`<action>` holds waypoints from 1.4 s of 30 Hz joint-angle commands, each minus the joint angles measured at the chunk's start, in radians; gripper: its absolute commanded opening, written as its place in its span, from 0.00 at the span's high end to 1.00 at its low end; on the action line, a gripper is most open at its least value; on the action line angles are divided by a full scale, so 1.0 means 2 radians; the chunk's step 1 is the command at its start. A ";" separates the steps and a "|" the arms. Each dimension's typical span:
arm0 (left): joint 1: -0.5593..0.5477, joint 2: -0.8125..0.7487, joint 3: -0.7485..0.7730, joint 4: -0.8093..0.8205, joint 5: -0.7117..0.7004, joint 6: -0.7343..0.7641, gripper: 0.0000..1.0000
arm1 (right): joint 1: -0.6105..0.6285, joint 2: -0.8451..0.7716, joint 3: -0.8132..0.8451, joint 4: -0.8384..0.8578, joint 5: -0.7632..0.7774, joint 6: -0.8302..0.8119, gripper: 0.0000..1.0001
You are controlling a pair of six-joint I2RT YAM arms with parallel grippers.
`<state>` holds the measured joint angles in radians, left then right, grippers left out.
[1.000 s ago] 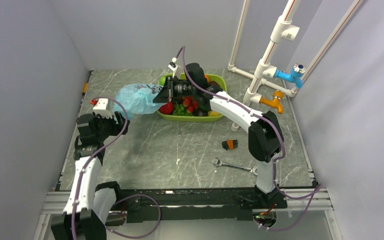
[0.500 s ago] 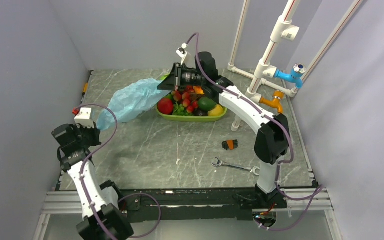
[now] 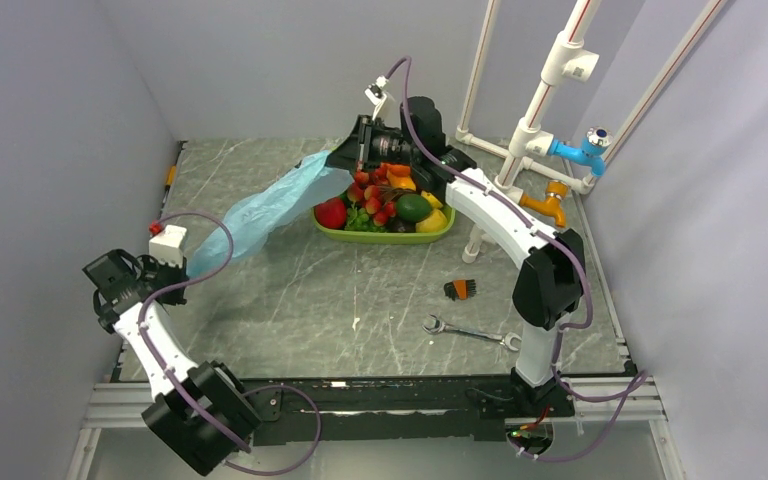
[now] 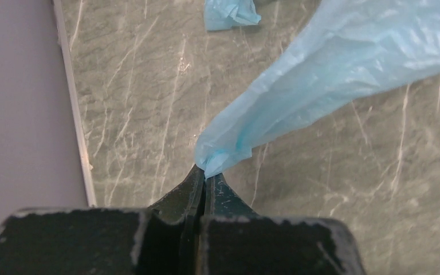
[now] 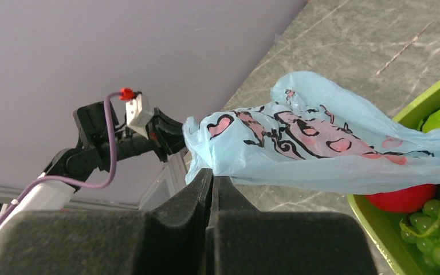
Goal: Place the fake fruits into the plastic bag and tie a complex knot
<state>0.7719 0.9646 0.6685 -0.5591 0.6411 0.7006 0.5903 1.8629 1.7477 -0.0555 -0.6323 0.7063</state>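
The light-blue plastic bag (image 3: 260, 210) hangs stretched in a long diagonal above the table. My left gripper (image 3: 192, 264) is shut on its lower end at the near left, and the wrist view shows the gathered tip (image 4: 220, 157) pinched between the jaws of the left gripper (image 4: 206, 175). My right gripper (image 3: 348, 160) is shut on the upper end, beside the tray. In the right wrist view, the printed plastic bag (image 5: 321, 143) spreads out from the right gripper (image 5: 213, 172). The fake fruits (image 3: 385, 205) lie heaped in the lime-green tray (image 3: 380, 236). No knot shows.
A wrench (image 3: 465, 330) and a small orange-black tool (image 3: 460, 289) lie at the near right. White pipes with blue and orange valves (image 3: 560, 150) stand at the back right. A crumpled part of the blue plastic (image 4: 229, 14) bag hangs over the table.
My left gripper has shut on the bag's end and drawn back toward the near left. The right gripper rose and shifted right, so the crumpled bag is now pulled out long and off the table.
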 commanded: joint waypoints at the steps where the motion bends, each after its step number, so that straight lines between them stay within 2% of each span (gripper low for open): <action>1: 0.008 -0.033 0.012 -0.071 0.001 0.111 1.00 | -0.007 -0.028 0.034 0.044 0.020 -0.008 1.00; 3: 0.008 -0.043 0.032 -0.129 0.032 0.136 1.00 | -0.004 -0.028 0.036 0.052 0.022 -0.013 1.00; 7: 0.008 -0.058 0.092 -0.289 0.140 0.216 1.00 | 0.002 -0.004 0.076 0.064 0.035 -0.017 1.00; 9: 0.008 -0.064 0.100 -0.345 0.165 0.254 1.00 | 0.006 0.014 0.104 0.075 0.043 -0.014 1.00; 11: 0.008 -0.068 0.099 -0.397 0.169 0.302 1.00 | 0.012 0.031 0.131 0.088 0.059 -0.012 1.00; 14: 0.008 -0.086 0.092 -0.497 0.163 0.422 1.00 | 0.022 0.042 0.156 0.106 0.103 -0.019 1.00; 16: 0.008 -0.114 0.078 -0.509 0.153 0.436 1.00 | 0.026 0.048 0.168 0.109 0.129 -0.031 1.00; 19: -0.017 -0.124 0.071 -0.510 0.159 0.424 1.00 | 0.037 0.060 0.190 0.103 0.159 -0.052 1.00; 23: -0.109 -0.142 0.092 -0.504 0.196 0.409 1.00 | 0.075 0.083 0.202 0.114 0.198 -0.101 1.00; 24: -0.131 -0.146 0.101 -0.491 0.209 0.373 1.00 | 0.084 0.094 0.203 0.122 0.202 -0.116 1.00; 26: -0.148 -0.144 0.113 -0.397 0.233 0.226 1.00 | 0.107 0.123 0.203 0.144 0.216 -0.156 1.00; 27: -0.148 -0.133 0.119 -0.381 0.248 0.167 1.00 | 0.116 0.134 0.203 0.155 0.219 -0.176 1.00; 29: -0.148 -0.102 0.139 -0.356 0.270 0.121 1.00 | 0.129 0.177 0.223 0.164 0.212 -0.201 1.00; 30: -0.147 -0.089 0.146 -0.320 0.265 0.067 1.00 | 0.134 0.199 0.245 0.161 0.196 -0.210 1.00; 31: -0.145 -0.076 0.152 -0.278 0.250 0.009 1.00 | 0.136 0.222 0.270 0.151 0.184 -0.219 0.87; 33: -0.107 -0.050 0.157 -0.225 0.258 -0.090 1.00 | 0.137 0.250 0.296 0.143 0.166 -0.236 0.39; 34: -0.079 -0.035 0.157 -0.212 0.279 -0.128 1.00 | 0.138 0.254 0.302 0.132 0.161 -0.246 0.18; 35: -0.058 -0.013 0.154 -0.202 0.295 -0.157 1.00 | 0.137 0.251 0.301 0.127 0.156 -0.258 0.02; 38: -0.031 0.033 0.154 -0.204 0.268 -0.183 1.00 | 0.129 0.198 0.242 0.128 0.144 -0.277 0.00; 42: -0.011 0.055 0.141 -0.175 0.224 -0.253 1.00 | 0.124 0.122 0.158 0.119 0.133 -0.309 0.00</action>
<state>0.7197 1.0676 0.9573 -0.9920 1.1259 0.4076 0.8650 2.3348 2.1487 0.1349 -0.3248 0.1886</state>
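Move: Both hands already hold the blue plastic bag, stretched between them; its middle lies about 8 cm ahead, 16 cm right and 9 cm above the left hand, and from the right hand about 7 cm back, 15 cm left and 11 cm lower. The green fruit basket's middle is some 6 cm ahead and 10 cm right of the right hand, roughly 29 cm below; the red fruit in its near left corner is about 2 cm ahead and 2 cm left, similarly low. Keeping its pinch on the bag's narrow end, the left hand swings back and to the right (about 10 and 18 cm), turning clockwise some 45 degrees, then climbs and sweeps forward and part of the way left again, turning most of the way back while its left side rolls down. The right hand first lifts its end about 11 cm, then throws it left and down towards the left side of the table, rolling some 35 degrees with its forward side rising, and opens its fingers wide on the way, letting go of the bag. ##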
